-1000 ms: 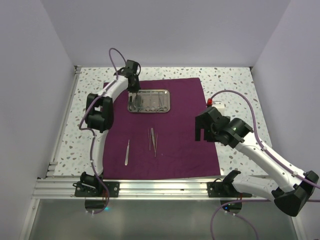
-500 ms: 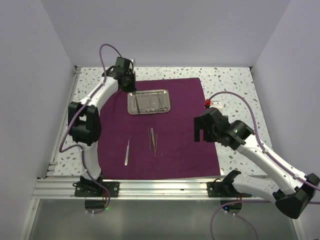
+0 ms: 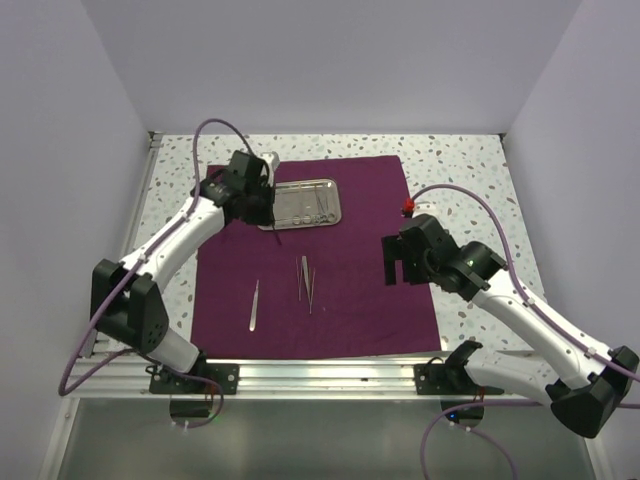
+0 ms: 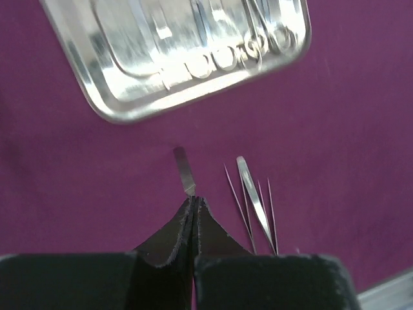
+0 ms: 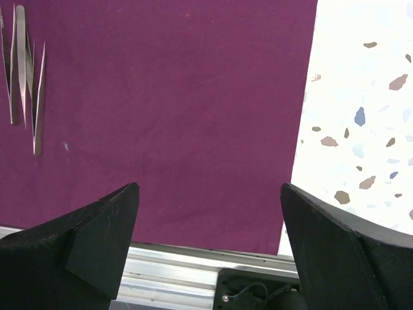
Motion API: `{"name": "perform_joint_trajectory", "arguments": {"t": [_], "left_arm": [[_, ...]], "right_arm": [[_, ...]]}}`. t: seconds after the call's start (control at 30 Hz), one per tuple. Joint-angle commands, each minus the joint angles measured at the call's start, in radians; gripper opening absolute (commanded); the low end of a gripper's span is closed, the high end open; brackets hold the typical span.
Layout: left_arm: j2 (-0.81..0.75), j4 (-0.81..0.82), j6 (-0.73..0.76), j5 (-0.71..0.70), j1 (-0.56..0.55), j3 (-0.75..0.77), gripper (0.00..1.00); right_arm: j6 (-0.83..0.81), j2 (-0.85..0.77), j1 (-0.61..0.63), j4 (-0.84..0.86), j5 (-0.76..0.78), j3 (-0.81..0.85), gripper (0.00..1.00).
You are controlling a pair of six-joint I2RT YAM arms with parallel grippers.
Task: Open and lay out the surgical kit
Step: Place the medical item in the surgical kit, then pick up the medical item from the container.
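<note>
The maroon cloth (image 3: pixel 350 260) of the surgical kit lies flat on the table. The steel tray (image 3: pixel 338 203) sits at the far end of the cloth, with scissor-handled forceps (image 4: pixel 219 61) in it. My left gripper (image 3: pixel 267 212) hovers by the tray's near left corner. It is shut (image 4: pixel 194 199) on a thin silver scalpel (image 4: pixel 184 171) that sticks out past its tips. Three fine tweezers (image 3: pixel 305 280) lie mid-cloth, and a scalpel lies to their left. My right gripper (image 3: pixel 395 262) hangs open (image 5: pixel 210 185) and holds nothing, above the cloth's right part (image 5: pixel 181 97).
Speckled tabletop (image 3: pixel 470 180) borders the cloth on the right (image 5: pixel 361 97), left and far sides. An aluminium rail (image 3: pixel 320 375) with the arm mounts runs along the near edge, just past the cloth's hem (image 5: pixel 181 265). White walls enclose the table on three sides.
My left gripper has drawn back from the tray's far left end to its near left corner, still shut, with the silver scalpel. The right gripper has drifted slightly left.
</note>
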Motion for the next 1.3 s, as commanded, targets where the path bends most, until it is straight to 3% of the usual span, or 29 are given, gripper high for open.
{"name": "perform_joint_trajectory", "arguments": {"t": [0.0,0.4,0.77,0.9,0.93,1.0,1.03,1.07,1.13,1.27], "left_arm": [[-0.138,-0.080,-0.062,-0.055,-0.093,-0.076,0.00],[-0.516,-0.294,-0.309,-0.144,-0.129,-0.374,0.00],[-0.588,-0.520,-0.298,-0.142,-0.129,-0.262,0.00],[-0.562,-0.495,-0.323,-0.201,-0.130,-0.314,0.01],[-0.548,-0.479,-0.330,-0.220,-0.129,-0.326,0.21],[-0.493,-0.386,-0.340,-0.233,-0.129,-0.346,0.43],[-0.467,-0.343,-0.335,-0.250,-0.129,-0.343,0.64],[-0.402,-0.261,-0.321,-0.262,-0.129,-0.336,0.70],[-0.306,-0.190,-0.302,-0.309,-0.129,-0.265,0.73],[0.027,-0.074,-0.202,-0.399,-0.117,-0.046,0.69]], "right_arm": [[-0.015,-0.024,-0.005,0.030,-0.004,-0.018,0.94],[0.029,-0.050,-0.007,0.041,-0.036,-0.067,0.94],[0.015,0.039,-0.005,0.088,-0.076,-0.036,0.93],[0.024,0.068,-0.007,0.113,-0.100,-0.038,0.93],[0.027,0.073,-0.005,0.116,-0.105,-0.036,0.93],[0.030,0.088,-0.007,0.116,-0.109,-0.022,0.93],[0.032,0.091,-0.005,0.119,-0.112,-0.019,0.93],[0.030,0.094,-0.005,0.121,-0.114,-0.016,0.93],[0.035,0.097,-0.007,0.118,-0.122,-0.009,0.93],[0.042,0.087,-0.007,0.085,-0.129,0.008,0.91]]}}
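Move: The left hand, already holding a slim medical item, hovers some 14 cm above the cloth; the scalpel it is bringing the item to lies about 16 cm back towards the base and 6 cm to its left. The tweezers lie roughly 9 cm back and 6 cm to the hand's right, the tray's middle about 15 cm ahead and 4 cm to the right. From the right hand the scalpel lies about 33 cm left, level with it and 16 cm below. The left hand draws back about 18 cm at nearly constant height, bearing left for most of the way to a place above the scalpel while the wrist turns some 10 degrees counter-clockwise and tips slightly down, then opens its fingers wide high over the cloth and lets go of the medical item. Still open, it at once heads forward again by about 8 cm towards the tray, sinking as it goes, while the empty, open right hand sinks about 3 cm and drifts nearly as far left. ##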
